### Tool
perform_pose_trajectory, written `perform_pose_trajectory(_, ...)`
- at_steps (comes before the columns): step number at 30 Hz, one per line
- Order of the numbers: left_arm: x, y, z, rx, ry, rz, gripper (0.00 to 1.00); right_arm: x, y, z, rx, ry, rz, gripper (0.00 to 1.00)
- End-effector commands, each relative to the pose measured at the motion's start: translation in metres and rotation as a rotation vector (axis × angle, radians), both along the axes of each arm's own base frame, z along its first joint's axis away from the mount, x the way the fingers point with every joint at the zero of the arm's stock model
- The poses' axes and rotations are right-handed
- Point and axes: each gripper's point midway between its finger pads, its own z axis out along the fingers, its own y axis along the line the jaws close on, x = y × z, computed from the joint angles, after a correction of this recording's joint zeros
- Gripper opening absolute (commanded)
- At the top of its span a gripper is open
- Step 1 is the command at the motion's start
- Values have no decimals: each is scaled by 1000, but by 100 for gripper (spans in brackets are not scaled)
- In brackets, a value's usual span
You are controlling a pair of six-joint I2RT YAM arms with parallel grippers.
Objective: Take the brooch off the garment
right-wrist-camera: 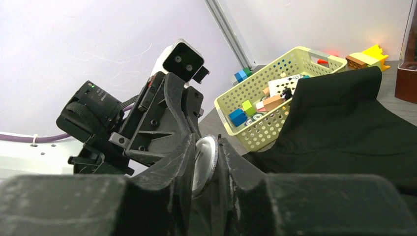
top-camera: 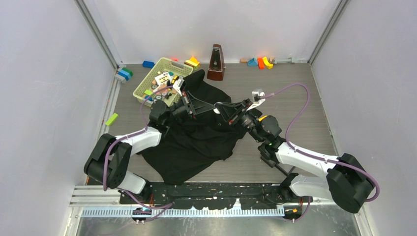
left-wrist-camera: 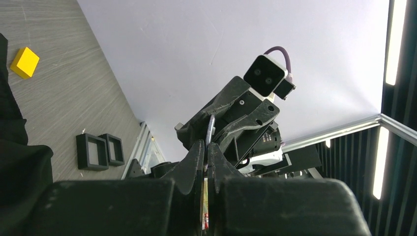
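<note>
The brooch (right-wrist-camera: 204,162), a small round disc that shows a pale face here, hangs in the air between both grippers. The left wrist view shows only its thin rim (left-wrist-camera: 211,129). My left gripper (left-wrist-camera: 207,147) is shut on that rim. My right gripper (right-wrist-camera: 205,142) has its jaws a little apart, and the disc sits tilted and loose between them. From above, the two grippers (top-camera: 217,107) meet tip to tip over the black garment (top-camera: 196,142), which lies crumpled on the table.
A yellow basket (top-camera: 162,81) of toys stands at the back left, touching the garment. A brown metronome (top-camera: 216,63) and coloured blocks (top-camera: 260,62) stand along the back wall. A green block (top-camera: 111,119) lies left. A yellow block (left-wrist-camera: 24,62) and two black square trays (left-wrist-camera: 100,151) lie right.
</note>
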Motion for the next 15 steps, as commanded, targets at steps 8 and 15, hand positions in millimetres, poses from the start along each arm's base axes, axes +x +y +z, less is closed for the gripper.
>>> perform_pose_trajectory(8, -28, -9, 6, 84, -149, -36, 0, -24, 15, -27, -61, 160, 103, 36)
perform_pose_trajectory(15, -27, -8, -4, 156, -166, -22, 0, -32, 5, -11, -23, 202, 96, 70)
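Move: The brooch, already clear of the garment, sits in the left gripper's shut tips, about 1 cm ahead and 1 cm right of that hand. From the right hand it lies about 1 cm ahead and 1 cm left, between barely open fingers. The garment's middle lies level with the right hand, some 8 cm left and 27 cm below; the toy basket is about 19 cm ahead and 23 cm left, the yellow block 4 cm ahead and 17 cm right, both at table height. Open the right fingers wide around the brooch so that they come free of it, while drawing the right hand back and down about 3 cm and tipping its fingers down some 10 degrees. Keep the left gripper shut on the brooch and bring it back about 2 cm and down a little less, dipping its tips slightly. ##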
